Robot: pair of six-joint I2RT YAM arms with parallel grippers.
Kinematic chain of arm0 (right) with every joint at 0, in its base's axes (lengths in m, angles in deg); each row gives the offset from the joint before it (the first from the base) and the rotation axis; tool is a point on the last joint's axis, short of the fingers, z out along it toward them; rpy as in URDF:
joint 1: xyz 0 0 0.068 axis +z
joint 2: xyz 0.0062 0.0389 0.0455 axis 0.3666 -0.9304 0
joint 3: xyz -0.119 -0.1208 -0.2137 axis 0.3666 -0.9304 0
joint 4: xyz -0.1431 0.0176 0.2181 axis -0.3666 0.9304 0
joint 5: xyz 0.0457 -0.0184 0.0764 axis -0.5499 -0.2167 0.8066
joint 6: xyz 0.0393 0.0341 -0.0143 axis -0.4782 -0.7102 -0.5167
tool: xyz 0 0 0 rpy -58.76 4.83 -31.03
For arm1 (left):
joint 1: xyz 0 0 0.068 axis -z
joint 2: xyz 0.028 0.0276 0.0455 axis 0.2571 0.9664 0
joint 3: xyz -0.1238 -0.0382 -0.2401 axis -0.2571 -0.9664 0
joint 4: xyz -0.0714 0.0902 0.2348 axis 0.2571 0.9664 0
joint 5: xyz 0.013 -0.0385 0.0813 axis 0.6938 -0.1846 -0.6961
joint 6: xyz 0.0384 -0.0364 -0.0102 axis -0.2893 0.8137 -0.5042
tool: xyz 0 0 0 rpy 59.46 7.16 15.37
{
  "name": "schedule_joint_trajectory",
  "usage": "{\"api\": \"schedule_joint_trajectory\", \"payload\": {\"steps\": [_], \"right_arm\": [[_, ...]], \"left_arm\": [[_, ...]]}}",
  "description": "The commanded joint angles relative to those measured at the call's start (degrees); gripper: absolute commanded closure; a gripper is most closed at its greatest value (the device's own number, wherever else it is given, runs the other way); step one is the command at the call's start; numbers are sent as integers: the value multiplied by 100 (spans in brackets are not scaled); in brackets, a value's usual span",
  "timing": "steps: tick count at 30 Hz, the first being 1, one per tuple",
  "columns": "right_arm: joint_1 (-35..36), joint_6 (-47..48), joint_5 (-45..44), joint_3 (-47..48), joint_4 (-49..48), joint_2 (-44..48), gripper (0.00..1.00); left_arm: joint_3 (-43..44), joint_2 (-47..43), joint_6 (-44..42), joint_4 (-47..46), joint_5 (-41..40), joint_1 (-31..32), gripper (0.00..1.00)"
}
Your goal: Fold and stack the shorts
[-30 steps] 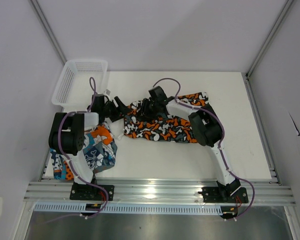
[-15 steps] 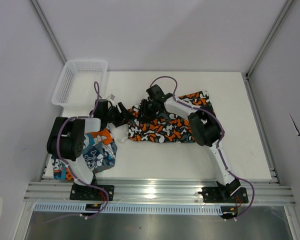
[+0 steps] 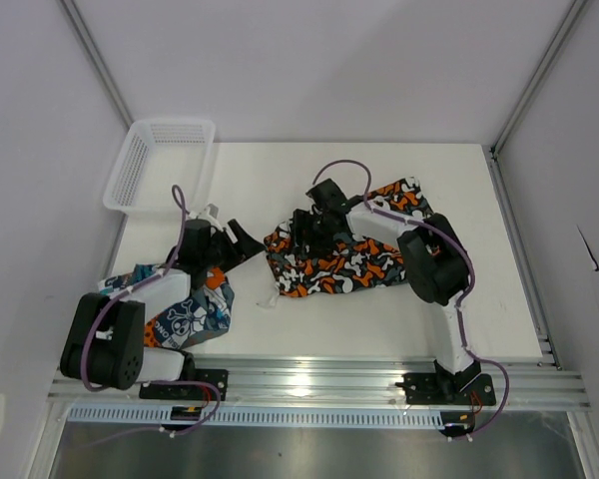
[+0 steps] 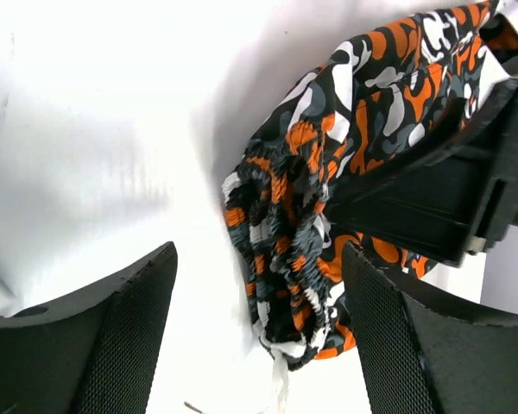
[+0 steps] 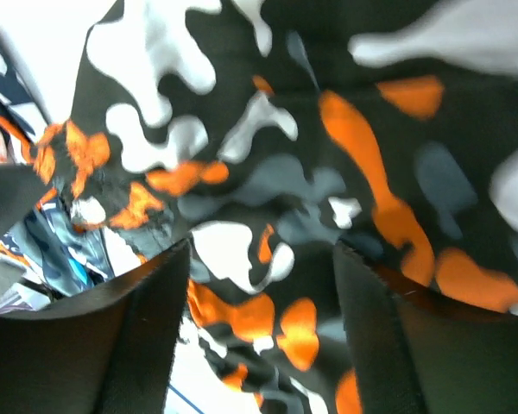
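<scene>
The camouflage shorts [image 3: 354, 261] lie bunched at the table's middle, their gathered waistband [image 4: 281, 250] and white drawstring toward the left. My right gripper [image 3: 301, 235] hovers low over their left part, and its jaws [image 5: 259, 336] stand open, with the printed cloth [image 5: 268, 207] spread beneath and between them. My left gripper [image 3: 248, 239] is open just left of the waistband. In the left wrist view, the waistband's end sits between its wide-apart fingers [image 4: 259, 336]. The teal patchwork shorts [image 3: 185, 311] lie crumpled at the near left, partly under the left arm.
A white mesh basket [image 3: 160, 160] stands at the back left corner. Bare white table [image 3: 479, 319] lies right of and in front of the camouflage shorts. The right gripper's black body [image 4: 432, 194] shows close by in the left wrist view.
The right gripper's jaws have opened, and the camouflage shorts have shifted right and bunched up. The left arm has swung toward the near left, uncovering more of the teal shorts.
</scene>
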Motion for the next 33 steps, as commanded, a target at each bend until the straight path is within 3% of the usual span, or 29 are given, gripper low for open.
{"api": "schedule_joint_trajectory", "payload": {"steps": [1, 8, 16, 20, 25, 30, 33], "right_arm": [[5, 244, -288, -283, -423, 821, 23], [566, 727, -1165, -958, -422, 1910, 16], [1648, 2195, -2398, -1892, -678, 3045, 10], [2166, 2679, -2863, -2024, -625, 3090, 10], [2931, 3521, -4294, -2103, -624, 2923, 6], [3054, 4313, -4533, -2208, -862, 2905, 1], [3362, 5007, -5280, -2340, -1099, 2783, 0]], "left_arm": [[-230, -531, 104, 50, -354, -120, 20], [-539, -1129, 254, 102, -90, -533, 19], [-433, -1165, 272, 489, 270, -648, 18], [-495, -1243, 289, 533, 349, -657, 18], [-477, -1358, 175, 761, 411, -657, 18], [-425, -1358, 78, 955, 490, -657, 18], [-425, -1358, 34, 1008, 490, -657, 18]]}}
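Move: The right hand is low over the camouflage shorts near their left end. Their near-left waistband corner lies about 12 cm back from it, 2 cm to its left and some 2 cm below, with the white drawstring 2 cm farther back and 3 cm farther left of that corner. The blue shorts' middle is roughly 16 cm back and 28 cm left of the right hand. From the left hand the corner is about 10 cm back and 8 cm right, 5 cm lower. The right fingers come free of the camouflage shorts as they spread fully open; the hand climbs about 9 cm, then swings back some 12 cm to hover over the near-left corner, rolling some 70 degrees counter-clockwise while still slanting down. The open left hand moves left about 3 cm, lifting slightly, then eases back about as far. ##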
